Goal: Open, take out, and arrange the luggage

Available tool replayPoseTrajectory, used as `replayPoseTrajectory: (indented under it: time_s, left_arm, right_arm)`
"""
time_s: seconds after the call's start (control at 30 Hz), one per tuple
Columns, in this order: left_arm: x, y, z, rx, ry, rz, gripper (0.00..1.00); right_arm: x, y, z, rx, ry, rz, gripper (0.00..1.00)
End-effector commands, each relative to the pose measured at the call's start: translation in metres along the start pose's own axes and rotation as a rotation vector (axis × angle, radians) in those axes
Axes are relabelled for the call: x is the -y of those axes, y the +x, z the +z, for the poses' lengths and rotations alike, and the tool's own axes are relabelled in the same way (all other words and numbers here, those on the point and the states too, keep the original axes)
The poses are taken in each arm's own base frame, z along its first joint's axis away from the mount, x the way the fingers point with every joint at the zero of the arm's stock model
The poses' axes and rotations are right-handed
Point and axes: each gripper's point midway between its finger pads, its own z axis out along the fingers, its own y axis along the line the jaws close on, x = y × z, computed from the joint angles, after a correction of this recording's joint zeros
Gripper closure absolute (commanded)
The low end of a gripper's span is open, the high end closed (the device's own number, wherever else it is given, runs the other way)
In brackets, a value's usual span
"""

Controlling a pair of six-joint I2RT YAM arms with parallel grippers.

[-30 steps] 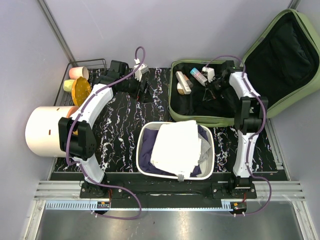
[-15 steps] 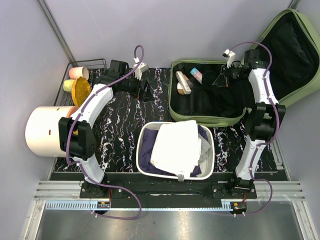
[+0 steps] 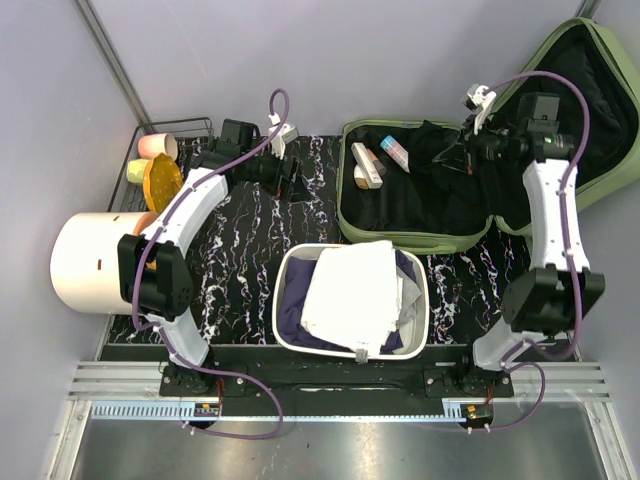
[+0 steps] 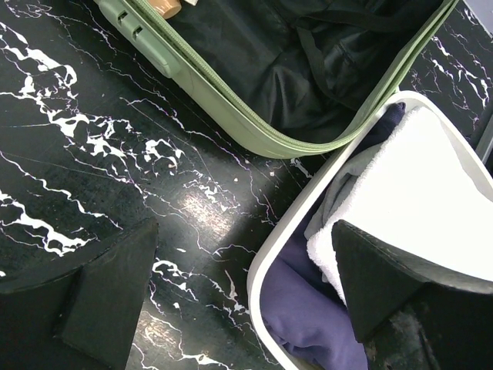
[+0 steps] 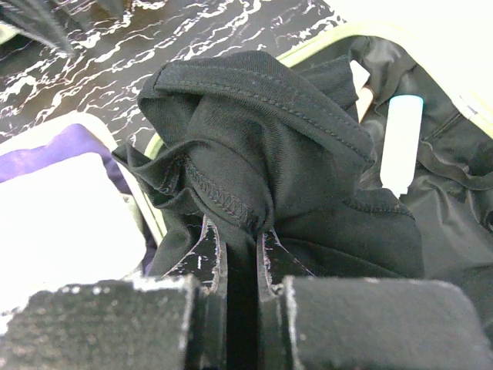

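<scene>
The olive-green luggage (image 3: 400,241) lies open at the back right, its lid leaning against the wall. My right gripper (image 3: 466,150) hangs over its right half, shut on a bunched black garment (image 3: 438,148) lifted off the lining. The right wrist view shows that garment (image 5: 262,131) pinched between the fingertips (image 5: 237,231), with the luggage rim (image 5: 327,40) beyond. My left gripper (image 3: 291,180) hovers open over the marble table, left of the luggage. In the left wrist view its fingers (image 4: 245,231) hold nothing, above the table and the bin rim, near the luggage corner (image 4: 231,108).
A white bin (image 3: 283,290) with a white towel (image 3: 355,290) and purple cloth stands at front centre. Small tubes and a box (image 3: 368,165) lie in the luggage's left end. A wire rack with cups (image 3: 160,148) and a white cylinder (image 3: 90,262) stand on the left.
My right arm has risen and swung to the right, drawing the black garment up from the luggage's middle. The left arm has barely moved.
</scene>
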Motion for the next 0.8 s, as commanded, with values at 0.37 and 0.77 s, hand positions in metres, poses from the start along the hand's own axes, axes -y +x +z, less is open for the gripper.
replayPoseTrajectory:
  time_s: [0.37, 0.77]
  left_arm:
    - [0.023, 0.005, -0.019, 0.056, 0.016, 0.055, 0.01]
    - [0.023, 0.027, -0.057, 0.073, -0.056, 0.021, 0.01]
  right_arm:
    - [-0.227, 0.042, 0.006, -0.088, -0.331, -0.133, 1.00]
    - [-0.286, 0.110, 0.092, -0.304, -0.487, -0.283, 0.00]
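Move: The right hand holds the black garment pinched above the open green suitcase. The white bin with the white towel on top lies about 28 cm back and 23 cm to this hand's left, some 25 cm lower. The suitcase's near half is centred about 6 cm ahead, 25 cm below; the bottle in it is about 16 cm ahead and 7 cm to the left. From the left hand the bin lies roughly 28 cm back, 17 cm to the right and 14 cm below. Back and to its left, the right hand sweeps the garment quickly from the suitcase to over the white bin, about 24 cm back and 20 cm left, lifting slightly before sinking to 14 cm below its start. It swings some 35 degrees counter-clockwise; late in the descent its fingers open wide and let go. The open, empty left hand draws back about 5 cm. ##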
